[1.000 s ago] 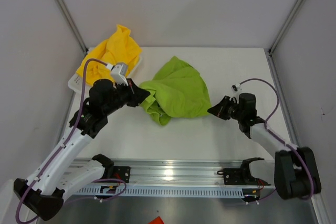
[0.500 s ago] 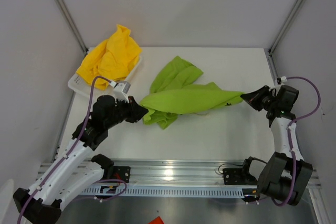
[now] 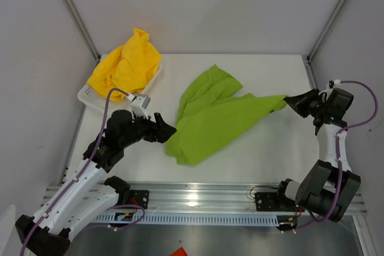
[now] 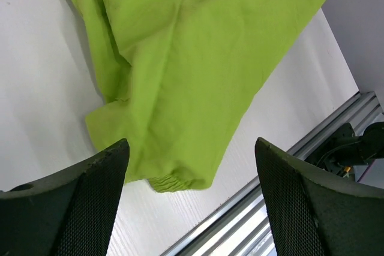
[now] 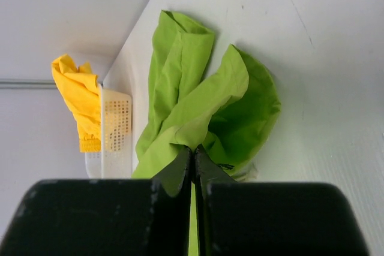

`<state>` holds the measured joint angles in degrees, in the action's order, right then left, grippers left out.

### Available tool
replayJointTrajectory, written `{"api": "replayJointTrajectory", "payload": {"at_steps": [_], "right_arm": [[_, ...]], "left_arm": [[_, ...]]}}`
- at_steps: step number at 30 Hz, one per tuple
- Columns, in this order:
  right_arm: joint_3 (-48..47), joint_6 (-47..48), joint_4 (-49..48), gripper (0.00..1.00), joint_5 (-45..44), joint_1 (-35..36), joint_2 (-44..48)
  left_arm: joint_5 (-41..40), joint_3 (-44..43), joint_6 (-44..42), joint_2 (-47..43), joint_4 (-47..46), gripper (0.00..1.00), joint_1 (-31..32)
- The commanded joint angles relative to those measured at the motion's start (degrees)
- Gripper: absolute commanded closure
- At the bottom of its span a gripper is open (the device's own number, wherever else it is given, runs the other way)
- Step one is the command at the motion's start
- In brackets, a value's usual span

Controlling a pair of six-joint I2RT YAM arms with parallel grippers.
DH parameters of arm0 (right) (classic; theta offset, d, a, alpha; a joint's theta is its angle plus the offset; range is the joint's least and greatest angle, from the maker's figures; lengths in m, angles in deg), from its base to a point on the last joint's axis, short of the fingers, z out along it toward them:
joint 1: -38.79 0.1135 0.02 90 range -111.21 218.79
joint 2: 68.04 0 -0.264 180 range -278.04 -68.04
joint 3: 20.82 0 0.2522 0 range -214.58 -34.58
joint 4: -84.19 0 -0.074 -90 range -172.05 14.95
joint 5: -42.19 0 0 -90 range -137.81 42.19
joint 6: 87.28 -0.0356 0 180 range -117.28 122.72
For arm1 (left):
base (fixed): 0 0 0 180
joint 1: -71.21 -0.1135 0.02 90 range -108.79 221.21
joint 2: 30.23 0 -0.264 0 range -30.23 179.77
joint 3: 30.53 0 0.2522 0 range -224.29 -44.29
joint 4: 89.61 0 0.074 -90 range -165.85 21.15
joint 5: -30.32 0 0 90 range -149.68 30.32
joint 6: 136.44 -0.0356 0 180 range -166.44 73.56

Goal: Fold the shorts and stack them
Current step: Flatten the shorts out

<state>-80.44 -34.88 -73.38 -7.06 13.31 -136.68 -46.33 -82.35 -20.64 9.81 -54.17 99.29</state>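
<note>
The lime green shorts (image 3: 216,118) lie stretched across the table, one corner lifted to the right. My right gripper (image 3: 289,98) is shut on that corner, and the green cloth (image 5: 198,118) bunches at its tips (image 5: 193,150). My left gripper (image 3: 168,129) stands open just left of the shorts' near end, apart from the cloth. In the left wrist view the green shorts (image 4: 192,70) hang past the wide-apart fingers (image 4: 96,190), nothing between them. The yellow shorts (image 3: 127,64) sit heaped in the white mesh basket (image 3: 89,94) at the back left.
The basket (image 5: 117,127) with the yellow shorts (image 5: 78,97) stands at the table's far left corner. A metal rail (image 3: 198,199) runs along the near edge. Grey walls and frame posts close in the table on three sides.
My left gripper has opened and let go of the green shorts, whose near end dropped onto the table. My right gripper pulled its corner far to the right, spreading the cloth out.
</note>
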Motion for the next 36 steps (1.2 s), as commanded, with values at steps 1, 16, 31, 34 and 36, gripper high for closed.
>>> {"api": "replayJointTrajectory", "payload": {"at_steps": [1, 16, 31, 34, 36], "right_arm": [[-7.12, -1.07, -0.06, 1.0, -2.16, 0.33, -1.93], [-17.06, 0.6, 4.78, 1.0, -6.03, 4.12, -6.23], [-16.45, 0.6, 3.99, 1.0, -6.04, 5.26, -8.44], [-16.27, 0.87, 3.82, 1.0, -5.77, 5.26, -8.7], [-16.01, 0.78, 3.64, 1.0, -5.6, 5.35, -8.96]], "left_arm": [[1.86, -2.45, -1.63, 0.57, -0.67, 0.14, -0.48], [-17.8, -5.26, -3.83, 11.55, -0.58, 0.13, 25.58], [-48.59, -18.35, -4.88, 35.81, 8.21, 0.12, 53.66], [-47.45, -19.32, -5.94, 38.62, 8.3, 0.11, 55.07], [-46.57, -19.94, -6.46, 41.51, 8.47, 0.11, 55.94]]}}
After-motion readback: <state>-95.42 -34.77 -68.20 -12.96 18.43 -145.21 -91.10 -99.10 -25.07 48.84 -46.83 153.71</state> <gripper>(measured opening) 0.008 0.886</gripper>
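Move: The gathered near end of the shorts lies about 7 cm back from the open left hand, 6 cm to its right and 18 cm below. From that hand, the folded far leg is some 27 cm ahead and 14 cm right, and the white basket with the yellow cloth about 25 cm ahead and 24 cm left. The right hand already pinches the other end; from it the near end lies roughly 20 cm back and 35 cm left, the far leg 15 cm ahead and 27 cm left. Still pinching its end of the shorts above the table, the right hand lifts and draws it about 5 cm forward, then sinks partway, ending some 4 cm higher. The left hand, open and touching nothing, swings about 13 cm right and 9 cm back while sinking 9 cm towards the gathered near end, rolling some 40 degrees with its left side rising and its fingers tipping steeper down. ##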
